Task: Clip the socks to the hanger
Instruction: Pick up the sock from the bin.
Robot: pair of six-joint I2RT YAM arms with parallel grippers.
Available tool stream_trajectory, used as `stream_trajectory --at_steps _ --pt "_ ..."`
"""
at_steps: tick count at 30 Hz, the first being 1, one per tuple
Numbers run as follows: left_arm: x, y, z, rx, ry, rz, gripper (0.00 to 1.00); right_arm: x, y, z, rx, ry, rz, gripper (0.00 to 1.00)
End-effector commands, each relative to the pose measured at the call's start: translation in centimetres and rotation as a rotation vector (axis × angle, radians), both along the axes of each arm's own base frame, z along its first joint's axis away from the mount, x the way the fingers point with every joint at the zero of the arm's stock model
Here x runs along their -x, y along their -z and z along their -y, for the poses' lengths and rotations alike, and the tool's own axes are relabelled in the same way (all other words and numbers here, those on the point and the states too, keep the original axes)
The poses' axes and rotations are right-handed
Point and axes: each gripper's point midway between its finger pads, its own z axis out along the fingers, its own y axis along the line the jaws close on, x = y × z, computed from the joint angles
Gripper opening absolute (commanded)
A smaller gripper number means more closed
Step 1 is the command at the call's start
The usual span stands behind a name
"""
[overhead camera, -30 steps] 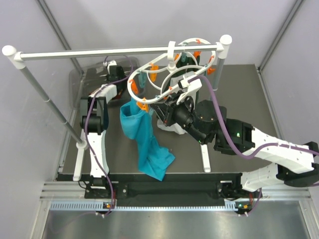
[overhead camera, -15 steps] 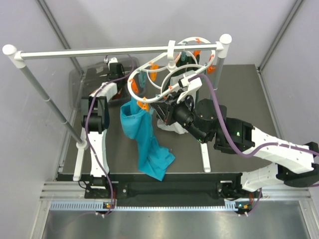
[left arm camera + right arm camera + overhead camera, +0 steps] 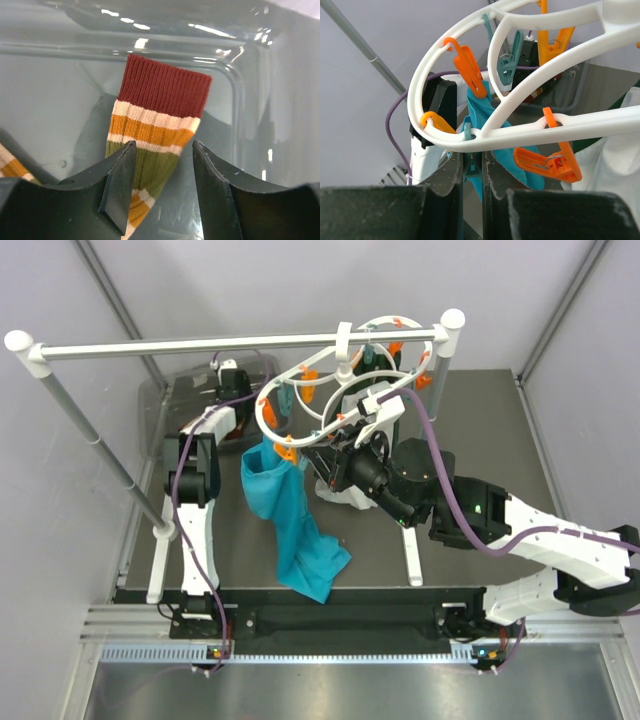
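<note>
A sock [image 3: 160, 107] with a dark red cuff and cream, orange and olive stripes lies in a clear bin [image 3: 240, 100]. My left gripper [image 3: 162, 187] is open, with its fingers on either side of the sock's striped part and not closed on it. A second striped sock [image 3: 6, 162] shows at the left edge. The white ring hanger [image 3: 340, 390] with orange and teal clips hangs from the rail. My right gripper [image 3: 472, 172] is shut on a teal clip [image 3: 471, 165] just under the hanger's ring [image 3: 520, 135]. In the top view the left gripper [image 3: 228, 375] is at the back left.
A large teal cloth [image 3: 290, 515] hangs from the hanger down to the table. A white cloth [image 3: 345, 492] lies under the right wrist. The long white rail [image 3: 200, 343] on poles spans the back. The clear bin [image 3: 160, 405] sits at the back left.
My left gripper has shifted slightly farther back over the bin. The right gripper and hanger have hardly moved.
</note>
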Motion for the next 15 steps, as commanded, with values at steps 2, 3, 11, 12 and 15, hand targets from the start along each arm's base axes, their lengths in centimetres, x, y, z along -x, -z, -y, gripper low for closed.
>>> stream_trajectory --at_steps 2,3,11,12,15 --pt "-0.8 0.4 -1.1 -0.007 -0.051 -0.011 0.54 -0.6 0.1 0.7 0.012 0.022 -0.007 0.0" --pt "-0.8 0.4 -1.2 -0.002 -0.053 -0.011 0.54 -0.6 0.3 0.6 0.016 0.02 -0.008 0.0" --pt "-0.7 3.0 -2.5 0.156 -0.079 -0.12 0.33 -0.7 0.3 0.4 0.015 0.019 -0.01 0.0" --pt "-0.6 3.1 -2.3 0.16 -0.075 -0.125 0.31 -0.6 0.4 0.3 0.015 0.016 -0.011 0.0" --pt "-0.4 3.1 -2.6 0.151 -0.079 -0.129 0.17 -0.6 0.4 0.3 0.014 0.014 -0.012 0.0"
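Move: The red-cuffed striped sock lies on the bin floor almost under the left hand, its middle about 1 cm ahead, 1 cm left and 2 cm below, passing between the open fingertips. Another sock lies roughly 11 cm to the hand's left and 3 cm back; the bin's right wall is some 9 cm right, level with the hand, and its far wall about 9 cm straight ahead. From the right hand, the striped sock is about 42 cm ahead, 26 cm left and 42 cm below. The striped sock is pinched by the left fingers on its orange and cream bands just below the red cuff. The hand first dips about 1 cm towards the bin floor, then slides roughly 2 cm left and 1.5 cm forward over the sock as the half-open fingers close most of the way, the wrist rolling some 5 degrees so its left side drops. ##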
